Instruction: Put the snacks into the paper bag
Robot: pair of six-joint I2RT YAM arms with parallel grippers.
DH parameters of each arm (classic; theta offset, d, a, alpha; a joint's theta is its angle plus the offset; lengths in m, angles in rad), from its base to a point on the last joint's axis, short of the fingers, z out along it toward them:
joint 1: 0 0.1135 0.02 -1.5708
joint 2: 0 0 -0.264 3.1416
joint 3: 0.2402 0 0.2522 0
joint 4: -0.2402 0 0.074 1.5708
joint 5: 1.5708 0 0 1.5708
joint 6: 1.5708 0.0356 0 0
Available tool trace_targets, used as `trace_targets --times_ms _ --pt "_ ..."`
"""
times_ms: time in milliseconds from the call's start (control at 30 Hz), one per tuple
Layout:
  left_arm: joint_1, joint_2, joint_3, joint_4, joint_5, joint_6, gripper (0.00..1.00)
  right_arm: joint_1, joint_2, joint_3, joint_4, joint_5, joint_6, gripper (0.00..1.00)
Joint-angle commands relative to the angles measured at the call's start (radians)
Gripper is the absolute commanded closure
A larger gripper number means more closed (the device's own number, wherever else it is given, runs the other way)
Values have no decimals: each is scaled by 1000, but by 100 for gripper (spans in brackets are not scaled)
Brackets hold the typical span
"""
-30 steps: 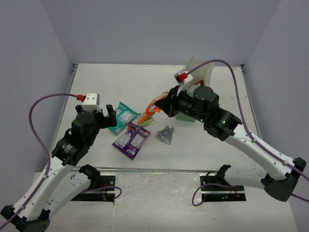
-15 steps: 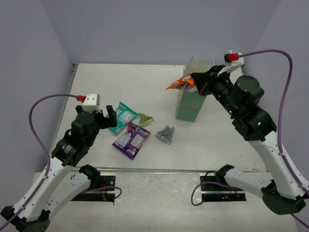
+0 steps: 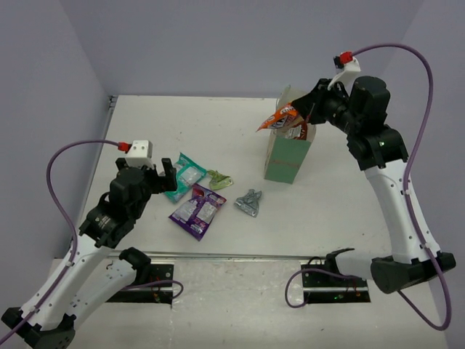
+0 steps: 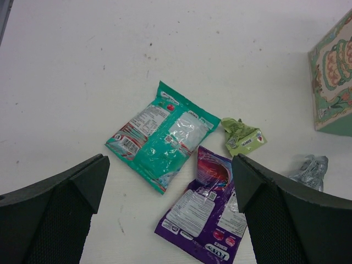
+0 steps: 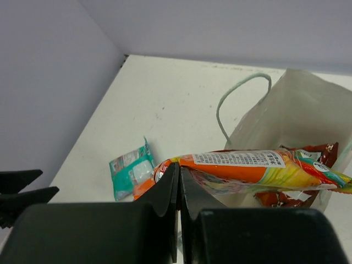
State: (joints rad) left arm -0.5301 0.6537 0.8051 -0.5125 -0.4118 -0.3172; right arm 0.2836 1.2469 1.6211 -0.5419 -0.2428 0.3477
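The mint-green paper bag [image 3: 289,158] [image 4: 334,91] stands upright at the back right, its cream inside [image 5: 300,110] showing. My right gripper [image 3: 302,116] [image 5: 179,171] is shut on one end of the orange snack packet [image 3: 279,119] [image 5: 247,164], holding it level over the bag's mouth. A red packet [image 5: 309,150] lies inside the bag. On the table lie the teal [image 3: 183,174] [image 4: 163,135], purple [image 3: 197,209] [image 4: 212,212], green [image 3: 220,178] [image 4: 243,136] and silver [image 3: 248,201] [image 4: 309,170] packets. My left gripper [image 3: 166,177] [image 4: 170,165] hangs open above the teal and purple ones.
Pale walls close the table [image 3: 218,123] in at the back and both sides. The bag's thin handle [image 5: 237,98] loops up at its left rim. Purple cables [image 3: 65,156] arc over both arms.
My right arm has carried the orange packet up from the table's middle to above the bag's mouth. The left arm and the packets on the table have stayed put.
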Motion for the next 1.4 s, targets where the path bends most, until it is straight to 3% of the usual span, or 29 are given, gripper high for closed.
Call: trace_targets --times_ms 0,333,400,433,467,500,600,767,933,1067,1300,1367 --pt "8 3 -1 40 5 23 0 -53 17 60 22 -249 31 100" --pt "15 6 -1 40 8 24 0 -159 60 3 89 -418 108 100" --pt "15 9 -1 42 8 24 0 -162 66 9 91 -426 125 81" --pt "16 8 -1 42 10 24 0 -162 66 11 92 -426 125 56" --pt "16 9 -1 40 10 24 0 -162 62 10 95 -426 128 44" --pt "15 9 -3 40 10 24 0 -162 57 7 97 -421 129 35" --pt "16 9 -1 40 10 24 0 -162 33 2 105 -398 132 23" --pt "24 4 -4 57 41 32 0 -161 -9 -21 148 -424 165 18" --pt "25 14 -6 57 42 30 0 -60 -88 -12 84 -265 64 2" --pt "27 55 3 40 42 17 0 25 -128 -12 43 -173 19 1" --pt "30 167 40 -30 73 -100 0 130 -225 -216 114 -188 -5 1" --pt "32 210 49 -57 85 -131 0 195 -233 -239 88 -132 -59 1"
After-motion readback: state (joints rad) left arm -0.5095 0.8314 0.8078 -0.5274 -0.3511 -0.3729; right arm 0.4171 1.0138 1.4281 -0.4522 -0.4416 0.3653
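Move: The paper bag's middle lies about 4 cm ahead of the right hand, straight in line and some 28 cm below; that hand already holds the orange snack. The silver snack is 13 cm back and 11 left, the green one 3 back and 21 left, both 41 down. From the left hand, the teal snack is 6 ahead, 5 right, 23 down, the purple one 4 back and 11 right, and the bag 12 ahead, 39 right. The right hand dips, releases the orange snack into the bag, backs off 10 cm; left sinks 5 cm. ##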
